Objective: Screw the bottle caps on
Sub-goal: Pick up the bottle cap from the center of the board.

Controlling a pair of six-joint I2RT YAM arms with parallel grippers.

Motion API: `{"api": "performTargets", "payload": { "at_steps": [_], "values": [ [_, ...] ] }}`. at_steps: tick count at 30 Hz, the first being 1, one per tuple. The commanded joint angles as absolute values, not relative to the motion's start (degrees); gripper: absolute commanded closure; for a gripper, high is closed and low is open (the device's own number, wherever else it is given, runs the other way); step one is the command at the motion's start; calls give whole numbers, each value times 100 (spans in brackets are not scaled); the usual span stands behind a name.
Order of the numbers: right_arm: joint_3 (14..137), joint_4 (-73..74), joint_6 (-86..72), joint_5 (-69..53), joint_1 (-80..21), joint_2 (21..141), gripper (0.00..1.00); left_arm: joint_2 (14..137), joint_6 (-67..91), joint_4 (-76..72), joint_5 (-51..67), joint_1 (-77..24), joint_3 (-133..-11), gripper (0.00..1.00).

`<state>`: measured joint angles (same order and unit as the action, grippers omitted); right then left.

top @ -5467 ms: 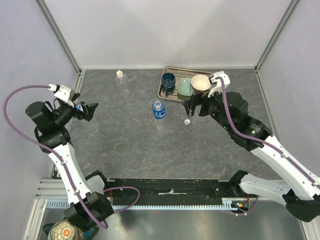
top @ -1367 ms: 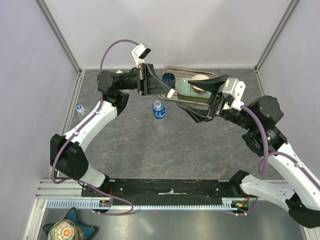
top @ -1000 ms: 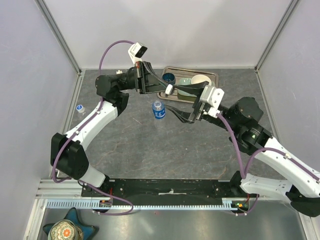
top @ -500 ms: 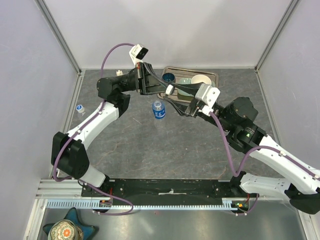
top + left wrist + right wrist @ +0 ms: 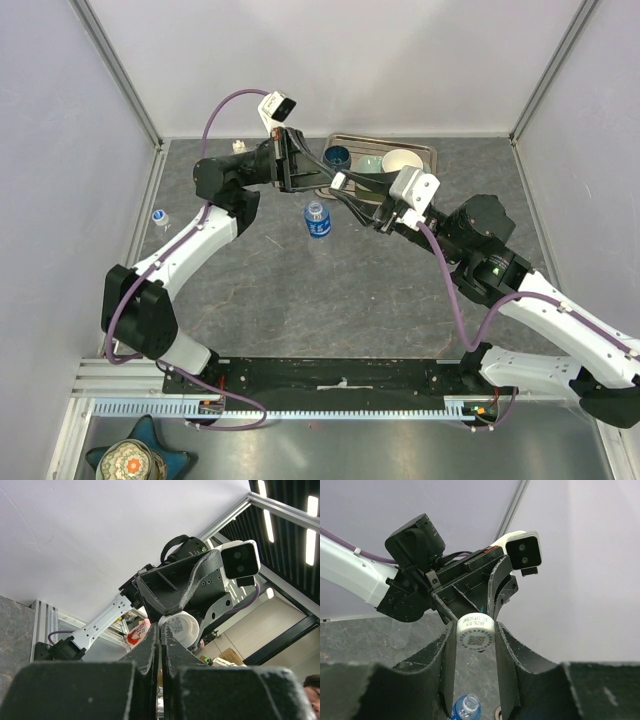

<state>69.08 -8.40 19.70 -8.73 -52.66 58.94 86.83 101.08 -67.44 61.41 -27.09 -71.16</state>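
A white bottle cap [image 5: 340,182] hangs in the air above the table, between the two arms. My left gripper [image 5: 337,180] is shut, and its tips [image 5: 161,626] pinch the cap [image 5: 181,629] by its rim. My right gripper [image 5: 475,635] meets it from the other side, both fingers pressed against the cap [image 5: 475,632]. Below stands an open bottle [image 5: 317,220] with a blue label, also seen under the right fingers [image 5: 467,707]. A pale ring that may be another cap [image 5: 498,713] lies beside it.
A metal tray [image 5: 427,150] at the back holds a dark blue cup [image 5: 337,157] and a white bowl [image 5: 402,160]. A clear capped bottle [image 5: 240,150] stands at the back left. Another small bottle [image 5: 160,217] stands by the left wall.
My right gripper has swung left to the cap in my left gripper and closed its fingers on it. The left arm has moved up and to the right.
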Motion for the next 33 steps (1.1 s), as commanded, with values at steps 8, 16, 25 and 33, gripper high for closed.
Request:
{"api": "performTargets", "payload": {
  "at_steps": [8,16,25,33],
  "values": [
    [7321,-212,1618,-633,-5291,5459,77,8157,7704,-4163,6907,-1978,-6979,4],
    [7488,387,1477,-466,-5282,5124,76,7717,266,1336,5433,-1644,-6875,1],
    [7611,413,1310,-431,-5291,5150,74,7717,-1115,791,5178,-1556,-5678,1],
    [7963,720,1257,-282,-5291,5274,73,7532,-1625,106,4860,-1450,-4809,1]
  ]
}}
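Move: The open bottle with the blue label stands about 15 cm ahead of the left hand, 5 cm to its left and some 38 cm below; from the right hand, which already grips the cap beside the left fingertips, it lies much the same: 15 cm ahead, 5 cm left, 38 cm down. On the tray, from the right hand, the blue cup is about 31 cm ahead, straight on, and the white bowl equally far ahead but 15 cm right, both roughly 42 cm down. Down in a long swoop goes the left hand: its fingers spring wide open, letting go of the cap, and it swings first forward, then left, sinking nearly 30 cm towards the labelled bottle, while its wrist turns some 60 degrees and the fingers dip to point right and slightly downward. The right hand keeps its pinch on the cap and draws off about 5 cm, mostly to the right, ending a little back and up. ##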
